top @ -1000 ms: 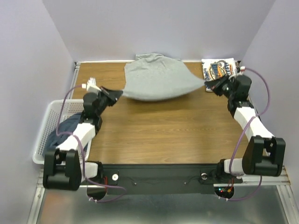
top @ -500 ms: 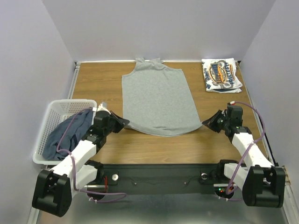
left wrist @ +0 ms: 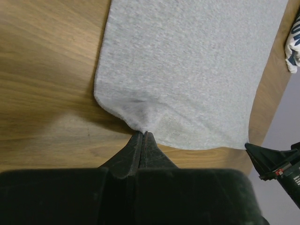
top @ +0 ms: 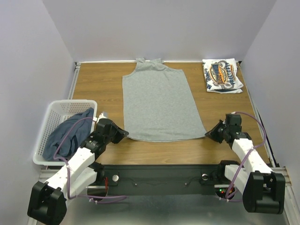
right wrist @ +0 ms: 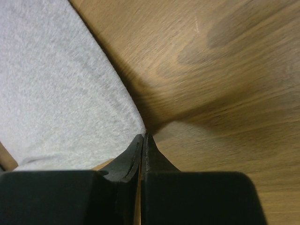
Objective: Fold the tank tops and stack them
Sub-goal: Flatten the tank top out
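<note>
The light grey tank top [top: 159, 101] lies spread flat on the wooden table, neck toward the back wall. My left gripper [top: 125, 134] is shut on its near left hem corner [left wrist: 140, 126]. My right gripper [top: 209, 134] is shut on the near right hem corner [right wrist: 140, 131]. The cloth puckers slightly at the left pinch. A folded white tank top with a blue-and-orange logo [top: 222, 75] rests at the back right corner. The dark slate blue tank top [top: 68, 133] lies crumpled in the basket.
A white lattice basket [top: 49, 122] hangs at the table's left edge beside my left arm. Walls close the table in at the back and both sides. Bare wood [top: 164, 150] runs between the grey hem and the near edge.
Both grippers pulled the grey tank top from a lifted, bunched hang at the back down toward the near edge. It now lies flat and stretched out.
</note>
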`<action>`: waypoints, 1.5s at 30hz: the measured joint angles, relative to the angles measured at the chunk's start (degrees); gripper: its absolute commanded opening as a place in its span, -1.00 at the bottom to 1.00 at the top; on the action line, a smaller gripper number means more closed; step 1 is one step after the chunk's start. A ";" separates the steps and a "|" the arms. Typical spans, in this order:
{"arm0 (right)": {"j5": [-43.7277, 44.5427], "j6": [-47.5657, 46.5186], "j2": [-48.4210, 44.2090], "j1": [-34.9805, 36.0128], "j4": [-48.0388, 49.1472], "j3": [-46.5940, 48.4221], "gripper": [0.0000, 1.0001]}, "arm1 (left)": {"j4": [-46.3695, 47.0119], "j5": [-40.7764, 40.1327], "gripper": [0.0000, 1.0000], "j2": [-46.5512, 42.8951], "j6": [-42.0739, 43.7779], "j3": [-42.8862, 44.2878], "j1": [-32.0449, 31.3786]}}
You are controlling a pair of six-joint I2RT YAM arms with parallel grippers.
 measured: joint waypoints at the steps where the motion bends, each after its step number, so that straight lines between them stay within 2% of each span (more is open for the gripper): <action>1: 0.24 0.13 0.11 0.00 -0.20 0.00 -0.99 | -0.79 -0.11 -1.00 -0.50 0.22 0.00 0.00; 15: 3.56 2.32 3.32 0.00 -4.04 1.31 -0.99 | -4.92 1.79 -1.00 -0.55 1.62 -1.70 -0.79; 21: 5.27 2.49 6.62 -0.04 -5.07 3.65 -0.94 | -4.92 3.82 -1.00 2.25 1.99 -1.70 -1.70; 23: 5.75 2.49 6.60 -0.04 -5.68 4.55 -0.89 | -4.92 4.90 -0.86 2.80 2.01 -1.70 -1.95; 24: 6.01 2.47 6.60 -0.04 -5.86 5.01 -0.77 | -4.94 5.62 -0.68 3.13 2.10 -1.70 -1.97; 25: 6.14 2.49 6.60 -0.04 -5.90 5.29 -0.68 | -4.94 5.95 -0.68 3.28 2.08 -1.70 -1.97; 26: 6.23 2.49 6.62 -0.04 -5.95 5.51 -0.55 | -5.05 6.43 -0.52 3.50 2.27 -1.70 -1.97; 27: 6.32 2.43 6.64 -0.04 -6.03 5.70 -0.27 | -5.33 7.06 -0.39 3.72 2.49 -1.70 -1.97; 28: 6.34 2.36 6.78 -0.04 -6.05 5.77 -0.14 | -5.60 7.28 -0.21 3.82 2.51 -1.70 -1.97; 29: 6.34 2.49 6.93 -0.04 -6.14 5.79 0.03 | -6.12 7.65 -0.14 3.93 2.84 -1.70 -1.97; 30: 6.32 2.14 7.15 -0.04 -6.25 5.79 0.35 | -6.95 7.98 0.03 3.96 2.97 -1.60 -1.97; 31: 6.32 2.21 7.34 -0.04 -6.38 5.79 0.50 | -8.04 8.17 0.14 3.96 3.30 -1.40 -1.97; 32: 6.29 2.08 7.43 -0.04 -6.56 5.79 0.65 | -9.03 8.22 0.18 3.96 3.63 -1.07 -1.97; 33: 6.29 1.99 7.41 -0.04 -6.73 5.79 0.88 | -10.19 8.24 0.21 3.96 3.82 -0.50 -1.97; 34: 6.29 1.97 7.37 -0.04 -6.80 5.79 0.99 | -11.15 8.24 0.26 3.91 3.96 0.07 -1.97; 39: 5.99 1.36 6.69 -0.04 -6.97 6.27 1.00 | -15.65 8.22 0.41 2.51 4.96 4.33 -1.97; 45: 5.97 -0.15 6.08 1.09 -9.40 11.26 1.00 | -19.91 6.45 0.42 0.63 7.10 10.95 -1.97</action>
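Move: Both my hands hold the tank top by its bottom corners. The table spot where my left hand lays its corner is about 6 cm back, straight behind that hand and roughly 6 cm below it. The garment's middle is about 19 cm ahead and 16 cm to the right, and the white basket some 31 cm left, 2 cm ahead. My right hand's spot is about 3 cm below it, 1 cm back and 1 cm right; the printed bag is roughly 31 cm ahead, 8 cm right. My left hand draws its held hem corner about 5 cm back towards me and lowers it about as far, tipping down and turning a little clockwise, while my right hand sinks only 1–2 cm and drifts slightly right. Then both grippers open and let go of the corners, the right one fully, and lift off, edging forward. ##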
